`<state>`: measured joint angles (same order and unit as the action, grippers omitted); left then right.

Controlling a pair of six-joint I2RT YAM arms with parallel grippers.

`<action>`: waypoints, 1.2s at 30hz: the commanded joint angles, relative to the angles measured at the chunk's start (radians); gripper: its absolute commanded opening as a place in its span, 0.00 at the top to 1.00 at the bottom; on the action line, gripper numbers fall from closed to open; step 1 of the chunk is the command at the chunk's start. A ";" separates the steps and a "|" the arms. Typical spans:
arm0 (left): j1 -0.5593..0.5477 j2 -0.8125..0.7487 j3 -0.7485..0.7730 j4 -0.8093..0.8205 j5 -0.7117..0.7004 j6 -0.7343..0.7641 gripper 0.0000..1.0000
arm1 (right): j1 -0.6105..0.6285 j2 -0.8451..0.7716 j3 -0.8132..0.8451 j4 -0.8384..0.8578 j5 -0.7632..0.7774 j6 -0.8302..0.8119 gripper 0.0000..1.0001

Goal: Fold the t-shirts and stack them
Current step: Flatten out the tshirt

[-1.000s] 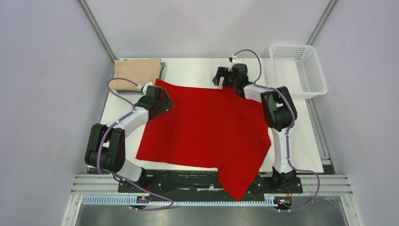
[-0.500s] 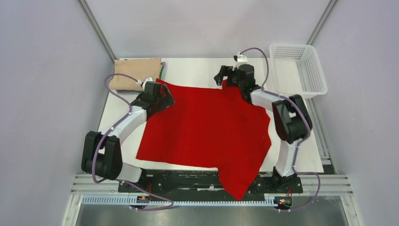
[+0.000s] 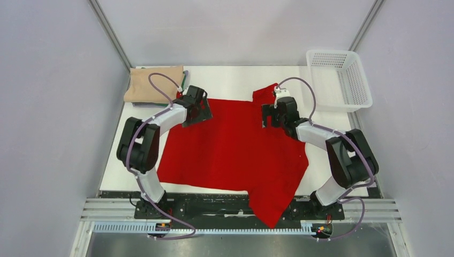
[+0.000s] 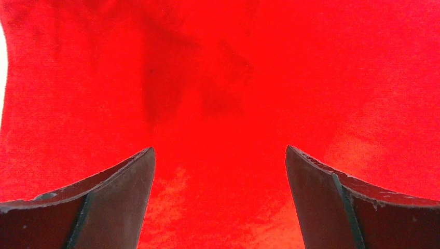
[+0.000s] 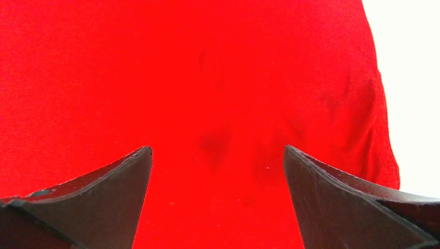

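The red t-shirt [image 3: 235, 150] lies spread across the table, with one part hanging over the near edge [image 3: 269, 210]. A folded beige t-shirt [image 3: 152, 83] sits at the far left corner, and a dark green edge [image 3: 185, 80] shows beside it. My left gripper [image 3: 201, 106] hovers open over the red shirt's far left part. My right gripper [image 3: 269, 116] hovers open over its far right part. Red cloth [image 4: 218, 93] fills the left wrist view between the spread fingers [image 4: 122, 199]. The right wrist view shows red cloth [image 5: 218, 88] with nothing gripped between the fingers [image 5: 332, 199].
A white mesh basket [image 3: 338, 79] stands at the far right corner. Bare white table [image 3: 230, 80] shows behind the red shirt and along the right side [image 5: 410, 78]. Both arms' bases sit on the black rail [image 3: 214, 206] at the near edge.
Both grippers have moved from the shirt's far corners to above the cloth, the left one rightward, the right one nearer and slightly rightward. The red corner at the far right now shows.
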<state>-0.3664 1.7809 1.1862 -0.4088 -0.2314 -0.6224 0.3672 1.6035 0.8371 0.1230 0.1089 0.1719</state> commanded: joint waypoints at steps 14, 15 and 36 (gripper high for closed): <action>0.000 0.302 0.262 -0.022 0.020 0.013 0.00 | -0.111 0.341 0.242 -0.075 0.122 -0.013 0.02; 0.001 0.321 0.283 -0.022 0.033 0.014 0.00 | -0.119 0.361 0.265 -0.076 0.117 -0.014 0.02; -0.054 0.152 0.365 -0.064 0.007 0.064 0.00 | -0.148 0.120 0.353 -0.217 0.065 -0.044 0.02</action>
<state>-0.3771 2.1860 1.6867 -0.4675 -0.1833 -0.6037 0.2024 1.9945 1.3182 -0.0906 0.1852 0.1356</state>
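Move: The spread t-shirt lies under both open hands, 3 cm below the left and 5 cm below the right; its middle is about 12 cm back and 17 cm right of the left hand, and 10 cm back and 17 cm left of the right hand. The folded stack is about 21 cm ahead and 22 cm left of the left hand. From the right hand, the far sleeve is 19 cm ahead and 2 cm left, the basket 26 cm ahead and 36 cm right. Both open hands sink onto the t-shirt, slide it about 12 cm forward and 6 right, then ease back. ##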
